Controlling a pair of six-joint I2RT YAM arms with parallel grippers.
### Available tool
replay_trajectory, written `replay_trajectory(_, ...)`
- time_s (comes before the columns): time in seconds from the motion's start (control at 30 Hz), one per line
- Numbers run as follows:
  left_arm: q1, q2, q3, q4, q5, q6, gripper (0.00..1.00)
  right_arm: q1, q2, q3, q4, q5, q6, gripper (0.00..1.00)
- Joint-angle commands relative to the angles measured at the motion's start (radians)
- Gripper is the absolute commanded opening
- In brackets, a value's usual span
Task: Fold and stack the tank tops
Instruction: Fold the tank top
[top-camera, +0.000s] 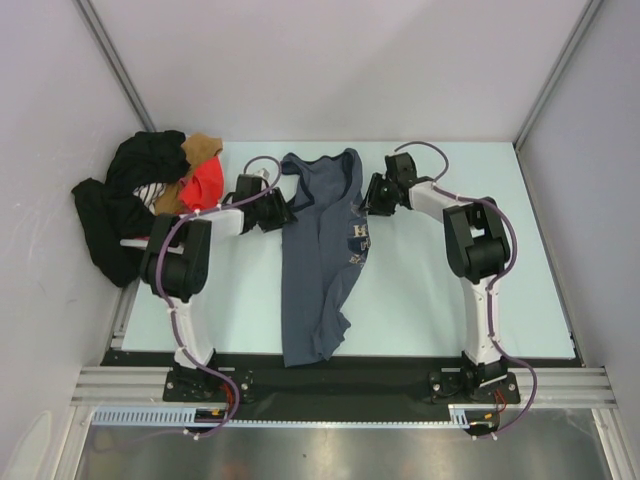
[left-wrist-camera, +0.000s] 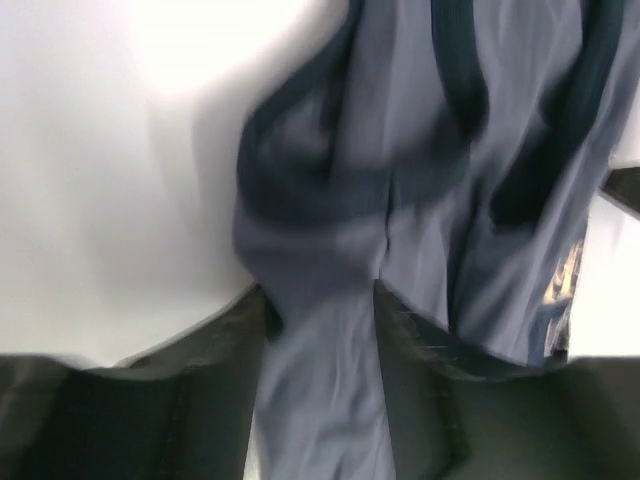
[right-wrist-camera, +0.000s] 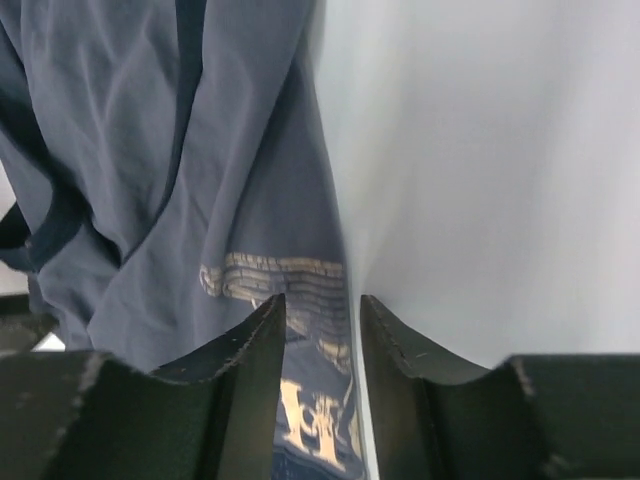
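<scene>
A slate blue-grey tank top (top-camera: 315, 270) lies lengthwise down the middle of the table, straps at the far end, its pale chest print (top-camera: 358, 245) near the right edge. My left gripper (top-camera: 278, 213) is at its left edge by the armhole. In the left wrist view a fold of the tank top (left-wrist-camera: 330, 200) fills the gap of the gripper (left-wrist-camera: 322, 295), whose jaws stand partly apart. My right gripper (top-camera: 368, 198) is at the right edge. Its jaws (right-wrist-camera: 322, 300) straddle the side edge of the tank top (right-wrist-camera: 220, 150), with bare table showing beside the cloth.
A heap of black clothes (top-camera: 125, 200) with a bright orange-red garment (top-camera: 207, 183) and a tan piece (top-camera: 203, 148) sits at the far left corner, partly off the white table (top-camera: 450, 300). Walls close in on three sides. A black strip (top-camera: 380, 372) runs along the near edge.
</scene>
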Motion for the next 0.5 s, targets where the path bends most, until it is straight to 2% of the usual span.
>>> replay_trajectory(0.0,0.000,0.106,0.103,-0.074,-0.016,0.017,0.44,0.005,0.046,0.061,-0.022,0.010,-0.015,0.36)
replay_trajectory(0.03,0.000,0.119,0.135,-0.081,-0.020,0.017,0.38,0.003,0.064,0.071,-0.027,0.010,-0.015,0.26)
replay_trajectory(0.07,0.000,0.134,0.152,-0.086,-0.020,0.017,0.31,0.005,0.075,0.100,-0.033,0.013,-0.015,0.24)
replay_trajectory(0.1,0.000,0.148,0.166,-0.097,-0.023,0.020,0.09,0.003,0.085,0.116,-0.054,0.019,-0.015,0.18)
replay_trajectory(0.13,0.000,0.172,0.206,-0.110,-0.032,0.021,0.00,0.003,0.104,0.136,-0.065,0.025,-0.015,0.04)
replay_trajectory(0.17,0.000,0.186,0.226,-0.124,-0.046,0.027,0.00,-0.001,0.115,0.166,-0.077,0.039,-0.013,0.00)
replay_trajectory(0.47,0.032,0.356,0.555,-0.287,-0.085,0.054,0.00,-0.061,0.204,0.312,-0.093,0.025,0.050,0.00)
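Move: The folded tank top lies lengthwise between the hands. The left hand's goal, the side edge at the armhole corner, is about 3 cm ahead, 1 cm right and 1 cm below; the neckline is some 20 cm ahead, 7 cm right, and the red garment about 12 cm ahead, 18 cm left. The right hand's goal, the printed side's edge, is about 2 cm ahead and 1 cm below, with the lettering roughly 9 cm back and 2 cm left. Both grippers shut on the tank top's two side edges, pinching the cloth close to the table while sliding forward and sinking about 1 cm. Still travelling forward with the cloth held, they drag the tank top away from the bases, the left hand going about 8 cm in all and the right about 5 cm, wrists nearly unturned. ##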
